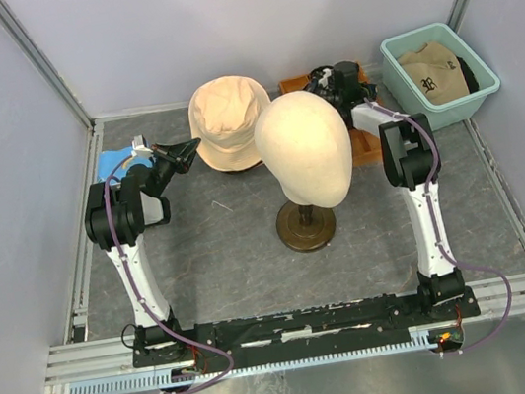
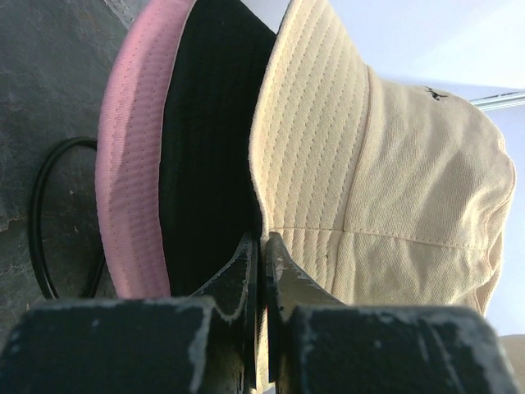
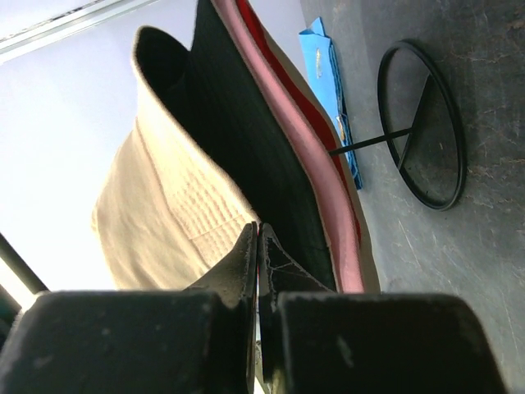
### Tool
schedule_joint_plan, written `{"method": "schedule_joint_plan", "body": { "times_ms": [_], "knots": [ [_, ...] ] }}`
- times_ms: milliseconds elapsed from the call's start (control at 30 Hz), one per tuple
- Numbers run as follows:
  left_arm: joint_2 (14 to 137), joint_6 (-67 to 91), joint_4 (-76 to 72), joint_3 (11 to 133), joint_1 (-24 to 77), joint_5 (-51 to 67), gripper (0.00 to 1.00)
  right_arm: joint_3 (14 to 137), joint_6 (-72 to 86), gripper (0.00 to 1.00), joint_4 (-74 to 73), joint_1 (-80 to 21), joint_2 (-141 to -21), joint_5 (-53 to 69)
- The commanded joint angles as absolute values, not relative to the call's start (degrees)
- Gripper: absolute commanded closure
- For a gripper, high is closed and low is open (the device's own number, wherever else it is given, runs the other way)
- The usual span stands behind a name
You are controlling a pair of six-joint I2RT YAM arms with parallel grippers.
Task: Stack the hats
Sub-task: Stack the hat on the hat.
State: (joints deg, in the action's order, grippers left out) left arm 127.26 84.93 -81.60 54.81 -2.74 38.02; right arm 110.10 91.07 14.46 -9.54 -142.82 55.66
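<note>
A beige bucket hat (image 1: 226, 118) tops a pile at the back of the table. Under it lie a black hat (image 2: 205, 148) and a pink hat (image 2: 131, 164). My left gripper (image 1: 186, 152) is shut on the beige hat's (image 2: 385, 180) brim on its left side, with its tips (image 2: 264, 240) pinching the edge. My right gripper (image 3: 257, 228) is shut at the brim edge of the beige hat (image 3: 164, 205) on the other side, beside the black hat (image 3: 246, 164) and the pink hat (image 3: 308, 156). From above, the mannequin head hides its fingertips. A tan cap with a black emblem (image 1: 433, 75) lies in the teal tub.
A cream mannequin head (image 1: 302, 146) on a brown stand (image 1: 307, 228) stands mid-table, just in front of the right arm. The teal tub (image 1: 449, 110) sits at the back right. A blue object (image 1: 118, 165) lies by the left arm. A black wire ring stand (image 3: 422, 123) lies on the table.
</note>
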Motion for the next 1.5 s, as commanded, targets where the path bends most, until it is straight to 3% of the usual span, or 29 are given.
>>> {"method": "schedule_joint_plan", "body": {
  "times_ms": [0, 100, 367, 1467],
  "knots": [
    [128.02, 85.22, -79.16, 55.9, -2.3, 39.33, 0.97, 107.54, 96.38, 0.98, 25.19, -7.59, -137.25, 56.36],
    [128.22, 85.34, -78.67, 56.2, -2.27, 39.85, 0.97, 106.91, 96.0, 0.65, 25.24, -7.55, -136.76, 56.98],
    [128.85, 84.3, -73.85, 57.15, -2.27, 41.89, 0.97, 109.94, 95.6, 0.46, 25.9, -7.63, -139.26, 55.74],
    [130.74, 82.45, -66.95, 61.59, -2.15, 45.26, 0.97, 133.05, 99.67, 0.45, 24.35, -10.47, -154.93, 51.46]
  ]
}}
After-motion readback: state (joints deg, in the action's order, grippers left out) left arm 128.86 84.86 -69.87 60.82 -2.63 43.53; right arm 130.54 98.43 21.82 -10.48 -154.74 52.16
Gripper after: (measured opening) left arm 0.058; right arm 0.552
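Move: The beige hat sits loosely over the black hat. Its middle is about 11 cm right, 4 cm ahead and slightly above the left hand, which already pinches its left brim, and about 13 cm left and 3 cm back of the shut right fingers at its right brim. From the right hand, the compartment box lies some 10 cm right, 2 cm back and 13 cm down, and the mannequin head about 28 cm straight back, higher up. Open the right gripper wide at the beige hat's right brim, backing off 2 cm to the right while rising. Lift to about 5 cm, then swing roughly 3 cm back left, sink a little and reach forward along the hat's right side, fingers still open. Keep the left pinch, easing that hand 2 cm down and slightly forward-right, its fingers tipping down. ##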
